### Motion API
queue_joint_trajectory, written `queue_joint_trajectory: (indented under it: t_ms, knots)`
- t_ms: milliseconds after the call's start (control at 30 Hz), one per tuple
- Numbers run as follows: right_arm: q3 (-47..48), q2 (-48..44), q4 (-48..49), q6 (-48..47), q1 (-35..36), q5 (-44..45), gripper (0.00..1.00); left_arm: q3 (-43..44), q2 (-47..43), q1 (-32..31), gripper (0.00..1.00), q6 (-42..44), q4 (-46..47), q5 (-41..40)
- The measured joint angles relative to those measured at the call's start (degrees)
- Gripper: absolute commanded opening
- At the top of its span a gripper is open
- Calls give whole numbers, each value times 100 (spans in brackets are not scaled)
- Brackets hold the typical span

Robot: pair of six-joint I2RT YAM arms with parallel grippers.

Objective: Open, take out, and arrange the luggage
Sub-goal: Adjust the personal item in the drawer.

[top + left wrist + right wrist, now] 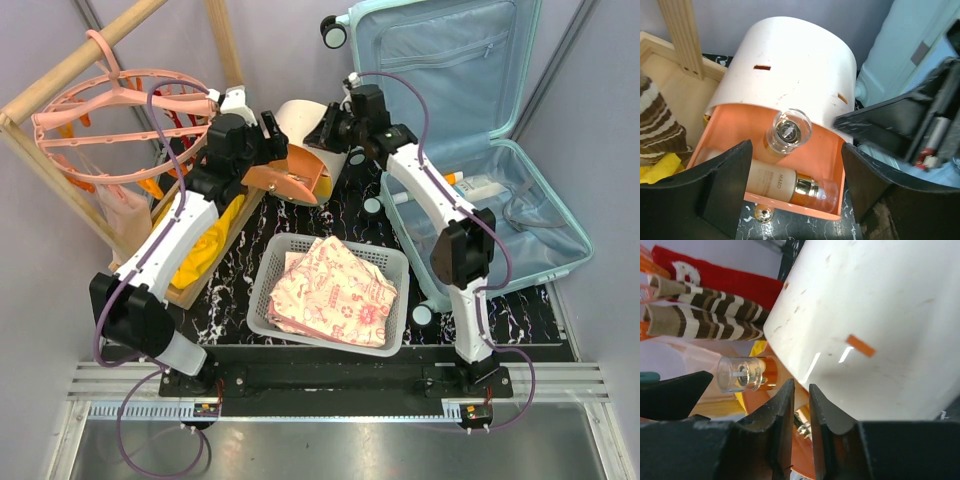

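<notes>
The luggage (560, 215), a pale mint-blue suitcase, lies open at the back right with its lid upright. A white tube (480, 185) rests in its lower half. Left of it stands the cream box (298, 118) with its orange drawer (815, 150) pulled out. Two bottles are in the drawer, one propped up (788, 131) and one lying flat (785, 184). My left gripper (796, 150) is open just above the drawer front, fingers wide to either side. My right gripper (801, 386) is at the box's lower edge (805, 365), jaws a narrow slit apart; a grip cannot be told.
A white perforated basket (268, 268) holding a pink patterned cloth (335, 290) sits at the front centre. A pink round hanger (120, 110) hangs from a wooden frame (60, 75) at the left. Below it, a yellow cloth (200, 255) lies in a wooden tray.
</notes>
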Motion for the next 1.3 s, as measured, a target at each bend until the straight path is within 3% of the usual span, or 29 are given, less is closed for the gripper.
queue_joint_trajectory:
  t_ms: [400,633,1067,1133,1300]
  knots:
    - [-544,-627,-2,-168,-358,214,29,350,450,0,72,118,-72,20]
    - [-769,-964,2,-258,-367,310,29,529,669,0,60,149,-216,15]
    - [-1182,-1357,-2,-334,-439,361,30,566,737,55,13,149,-190,-2]
    - [-1224,-1392,0,-339,-452,367,30,566,737,70,1,98,-188,0]
    - [-1314,-1513,2,-365,-483,446,30,529,737,229,0,-247,-120,166]
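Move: The upright clear-capped bottle, the personal item in the open drawer, stands about 3 cm ahead of the left fingertips, 1 cm to their right and some 3 cm lower. The lotion bottle lying in that drawer is roughly 2 cm behind the left hand point, 2 cm right and 8 cm down; the white chest's middle is about 7 cm ahead, 9 right and 7 down. From the right hand the upright bottle is some 6 cm left, 2 back and 1 down. Bring the open left gripper about 3 cm forward and 2 cm down until its fingers straddle the clear cap of the upright bottle, then close them to pinch it and keep hold, easing slightly left. Meanwhile draw the right gripper, fingers nearly shut, away to the right about 8 cm and up some 4 cm, clear of the bottle and the white chest. ##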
